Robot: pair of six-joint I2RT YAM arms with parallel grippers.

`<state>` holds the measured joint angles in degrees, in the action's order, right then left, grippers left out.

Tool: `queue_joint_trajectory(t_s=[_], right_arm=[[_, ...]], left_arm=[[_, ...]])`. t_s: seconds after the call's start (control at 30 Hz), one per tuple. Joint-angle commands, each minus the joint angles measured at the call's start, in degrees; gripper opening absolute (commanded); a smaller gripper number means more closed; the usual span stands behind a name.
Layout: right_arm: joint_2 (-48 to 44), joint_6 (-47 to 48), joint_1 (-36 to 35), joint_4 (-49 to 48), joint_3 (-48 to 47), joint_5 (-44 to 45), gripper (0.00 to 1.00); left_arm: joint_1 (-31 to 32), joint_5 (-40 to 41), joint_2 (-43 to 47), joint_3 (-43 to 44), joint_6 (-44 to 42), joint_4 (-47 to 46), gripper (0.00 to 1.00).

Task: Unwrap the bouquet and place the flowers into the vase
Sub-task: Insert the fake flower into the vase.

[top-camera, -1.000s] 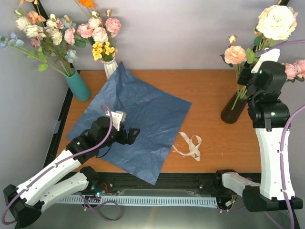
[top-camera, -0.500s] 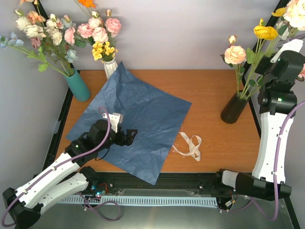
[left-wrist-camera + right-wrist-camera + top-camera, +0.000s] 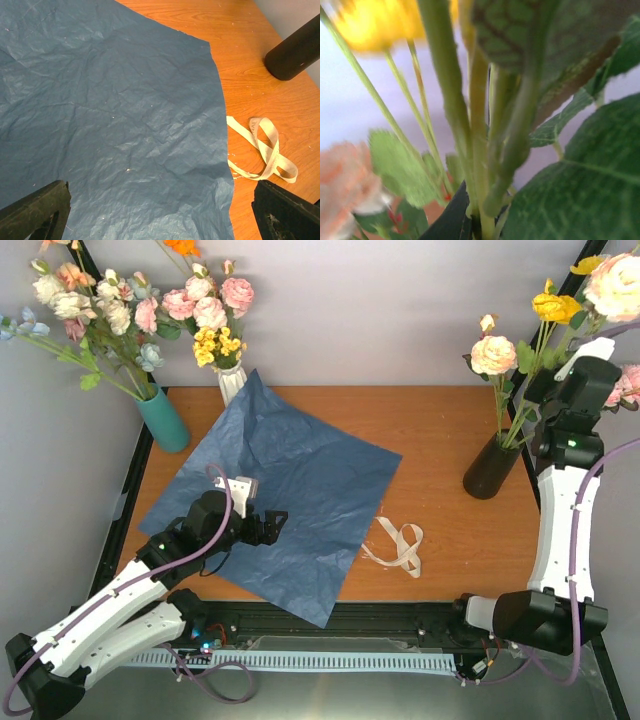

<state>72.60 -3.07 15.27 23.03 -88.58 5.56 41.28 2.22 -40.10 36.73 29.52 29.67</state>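
Note:
The dark-blue paper [image 3: 285, 490] lies spread flat on the table, and the beige ribbon [image 3: 400, 545] lies loose to its right. My left gripper [image 3: 270, 527] hovers open over the paper's near half with nothing in it; its fingertips [image 3: 37, 212] frame the paper [image 3: 115, 110] and the ribbon [image 3: 265, 145]. At the far right my right gripper [image 3: 545, 390] is raised and shut on the flowers' green stems [image 3: 480, 150]. The pink [image 3: 493, 354], yellow [image 3: 555, 307] and cream [image 3: 615, 285] blooms stand above the dark vase [image 3: 490, 468]. The stems' lower ends reach its mouth.
A teal vase [image 3: 165, 420] with a pale bunch stands at the back left corner. Beside it is a white ribbed vase [image 3: 232, 380] with pink and yellow blooms. A black rail [image 3: 330, 625] runs along the table's near edge.
My right arm has swung down and to the right with the flowers, bringing the yellow bloom into view over the vase. My left gripper has drawn back slightly to the left.

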Motion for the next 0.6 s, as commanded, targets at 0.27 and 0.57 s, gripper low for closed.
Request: queue_joint_trajectory(t_s=[0.27,0.57], right_arm=[[-1.09,-8.57,0.75,1.31,14.18,1.95,0.18],[-2.83,-11.74,0.75,10.20,12.93,-3.01,0.69]], left_arm=[[0.42,0.42,0.50,-0.08,0.83,-0.05,0.99],[0.44,0.07,0.37,-0.17,1.07,-0.04,0.99]])
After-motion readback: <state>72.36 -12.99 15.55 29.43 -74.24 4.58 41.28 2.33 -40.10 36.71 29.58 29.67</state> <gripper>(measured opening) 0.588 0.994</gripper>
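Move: The black vase stands nearly straight under the right hand, about 4 cm to its left; its middle is some 33 cm below. Among the flowers already in it, a peach rose is about 13 cm left of the hand, level ahead and 4 cm lower, and the yellow flowers 6 cm left, level ahead and 6 cm higher. From the left hand the vase lies about 16 cm ahead, 40 cm right and 8 cm below. The large peach rose, already pinched by its stem in the right hand, is lowered almost straight down into the vase. The hand sinks about 14 cm, fast at first and then slowing, tips its fingers some 15 degrees further down and rolls left side up by about as much. Partway down the fingers start to open, ending a little over half wide around the stem. ##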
